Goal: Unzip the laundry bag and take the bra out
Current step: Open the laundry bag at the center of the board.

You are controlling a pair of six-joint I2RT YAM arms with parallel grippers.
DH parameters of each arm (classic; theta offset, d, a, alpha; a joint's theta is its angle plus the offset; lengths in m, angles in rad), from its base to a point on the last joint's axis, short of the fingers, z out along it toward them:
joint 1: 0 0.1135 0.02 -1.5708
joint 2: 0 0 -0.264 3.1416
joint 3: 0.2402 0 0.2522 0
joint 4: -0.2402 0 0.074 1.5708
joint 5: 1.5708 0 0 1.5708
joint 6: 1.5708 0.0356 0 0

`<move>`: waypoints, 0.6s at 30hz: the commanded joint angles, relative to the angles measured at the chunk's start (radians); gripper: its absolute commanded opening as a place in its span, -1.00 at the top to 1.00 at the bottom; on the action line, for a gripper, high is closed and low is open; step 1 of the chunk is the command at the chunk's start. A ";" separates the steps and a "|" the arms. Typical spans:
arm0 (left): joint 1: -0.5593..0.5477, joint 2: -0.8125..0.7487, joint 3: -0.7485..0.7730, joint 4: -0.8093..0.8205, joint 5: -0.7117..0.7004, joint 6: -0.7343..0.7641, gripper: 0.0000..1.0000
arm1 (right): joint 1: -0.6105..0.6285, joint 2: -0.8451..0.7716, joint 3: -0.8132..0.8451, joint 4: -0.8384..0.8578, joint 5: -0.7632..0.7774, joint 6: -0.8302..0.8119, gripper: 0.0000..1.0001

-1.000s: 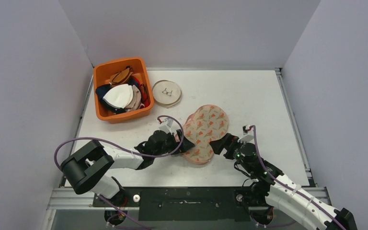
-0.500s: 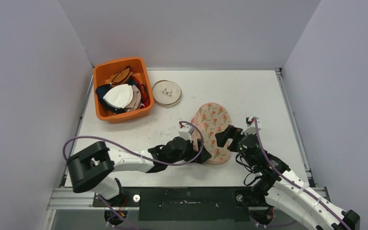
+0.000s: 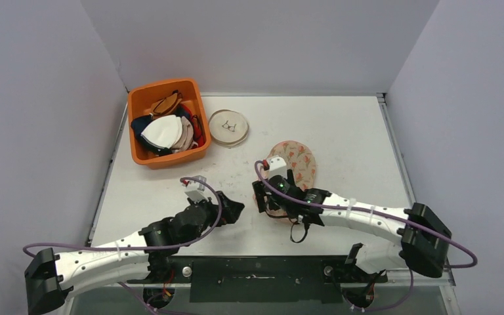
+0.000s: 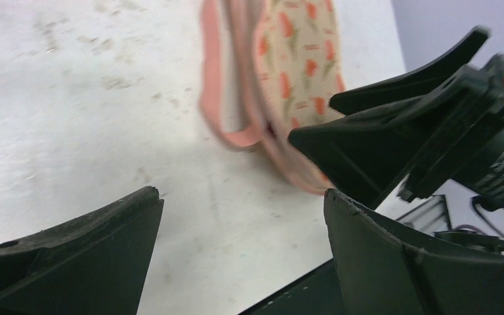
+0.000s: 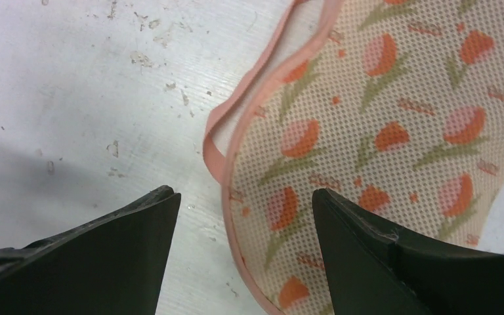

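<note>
The laundry bag (image 3: 296,159) is beige mesh with orange tulips and pink trim, lying flat right of the table's middle. Its zipper is not discernible, and the bra is hidden. My right gripper (image 3: 266,199) reaches across the bag to its left side. In the right wrist view this gripper (image 5: 243,193) is open, its jaws straddling the bag's pink edge (image 5: 226,164), one over the mesh (image 5: 394,131) and one over bare table. My left gripper (image 3: 231,210) hangs open over bare table left of the bag. The left wrist view has the left gripper (image 4: 243,197) empty, the bag (image 4: 295,65) ahead.
An orange bin (image 3: 136,152) full of padded garments stands at the back left. Beside it is a round cream fabric bag with a small bra design printed on it. The right gripper's black body (image 4: 400,131) sits close on the left gripper's right. The table's near edge (image 4: 289,289) is just below.
My left arm let go and drew back left, away from the bag, opening wider. My right arm swung left across the bag to its left edge, jaws narrowing slightly.
</note>
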 commanded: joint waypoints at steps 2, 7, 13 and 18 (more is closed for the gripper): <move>0.003 -0.177 -0.100 -0.144 -0.111 -0.112 -0.83 | 0.048 0.152 0.126 0.015 0.103 -0.066 -0.40; 0.002 -0.248 -0.115 -0.209 -0.131 -0.121 -0.83 | 0.062 0.270 0.191 -0.022 0.139 -0.065 -0.06; 0.004 -0.254 -0.121 -0.230 -0.134 -0.120 -0.83 | 0.074 0.292 0.211 -0.061 0.201 -0.046 0.58; 0.004 -0.228 -0.126 -0.192 -0.134 -0.111 -0.83 | 0.089 0.192 0.193 -0.097 0.286 0.002 0.89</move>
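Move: The laundry bag's open left edge lies about 2 cm ahead of the right hand, 2 cm to its left and 4 cm below. The bag's middle is some 3 cm ahead and 5 cm right of the hand, with the pink strap roughly 5 cm ahead and 3 cm left; both are about 5 cm down. From the left hand, that edge is about 4 cm ahead, 6 cm right and 8 cm below. Lower the right gripper about 4 cm, drifting slightly forward and left, onto the laundry bag's open left edge. Roll its left side down some 15 degrees and shut the nearly open fingers until they pinch the fabric rim. Meanwhile draw the empty, wide-open left gripper left and down, away from the bag. ##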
